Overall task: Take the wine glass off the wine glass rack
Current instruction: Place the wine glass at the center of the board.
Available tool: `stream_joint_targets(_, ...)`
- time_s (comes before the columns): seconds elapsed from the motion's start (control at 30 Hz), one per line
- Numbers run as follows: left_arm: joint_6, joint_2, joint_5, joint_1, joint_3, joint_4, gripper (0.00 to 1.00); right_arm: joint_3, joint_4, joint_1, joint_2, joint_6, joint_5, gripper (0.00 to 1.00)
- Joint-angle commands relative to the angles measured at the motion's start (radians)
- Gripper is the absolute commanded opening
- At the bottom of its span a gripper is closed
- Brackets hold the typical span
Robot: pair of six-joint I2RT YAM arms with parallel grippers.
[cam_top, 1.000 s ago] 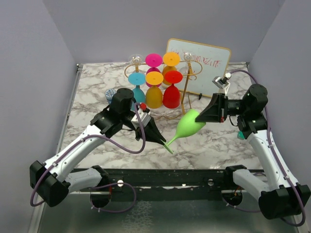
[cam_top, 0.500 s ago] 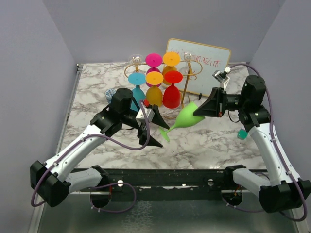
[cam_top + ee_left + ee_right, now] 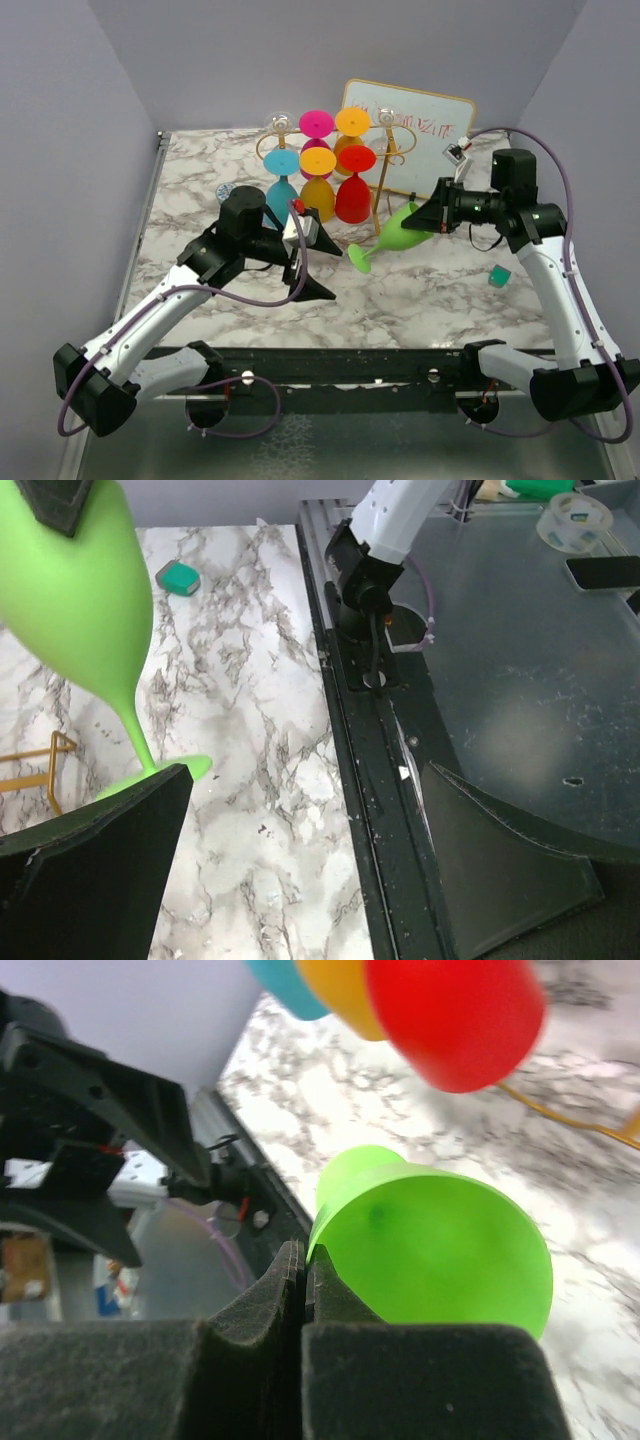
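A green wine glass point(image 3: 400, 232) hangs tilted above the marble table, off the gold wire wine glass rack point(image 3: 392, 152), its foot point(image 3: 358, 258) pointing toward the left arm. My right gripper point(image 3: 432, 215) is shut on the bowl's rim; in the right wrist view the rim of the glass point(image 3: 440, 1250) is pinched between the closed pads of the gripper point(image 3: 305, 1260). My left gripper point(image 3: 325, 265) stands wide open beside the foot, touching nothing. In the left wrist view the glass point(image 3: 80, 590) is at upper left, and nothing lies between the spread fingers of the gripper point(image 3: 310, 820).
Several coloured glasses hang on the rack: red point(image 3: 352, 200), orange point(image 3: 318, 198), blue point(image 3: 284, 190). A gold-framed whiteboard point(image 3: 410, 130) leans behind the rack. A small teal block point(image 3: 498, 277) lies at the right, a blue-patterned cup point(image 3: 228, 192) at the left. A black rail point(image 3: 340, 365) runs along the near edge.
My left gripper opened and let go of the glass's stem. The right gripper lowered the glass a little and moved it back, toward the rack's side.
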Motion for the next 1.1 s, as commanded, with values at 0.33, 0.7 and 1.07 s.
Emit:
stream_joint_targets(0.33, -0.3, 0.123, -0.137, 0.002, 0.098, 0.054, 0.99, 0.118, -0.222, 0.003, -0.018, -0.1, 0.58, 0.0)
stream_joint_targets(0.7, -0.48, 0.009, -0.315, 0.002, 0.119, 0.189, 0.99, 0.224, -0.245, 0.002, 0.127, -0.104, 0.954, 0.0)
stream_joint_targets(1.07, -0.543, -0.044, -0.463, 0.002, 0.099, 0.193, 0.99, 0.291, -0.099, 0.007, 0.328, -0.098, 1.134, 0.0)
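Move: The right hand pinches the green wine glass at its rim; the clear table patch it is heading over lies about 9 cm ahead, 11 cm right and 27 cm below. The red glass hangs 19 cm left, 7 cm ahead and 5 cm lower; the teal block lies 26 cm right, 8 cm back, down on the table. From the open left hand the green glass is about 13 cm right and 8 cm ahead, roughly level. Still pinching the glass, the right hand swings some 18 cm right and forward, sinking, turning clockwise; left hand rises. ##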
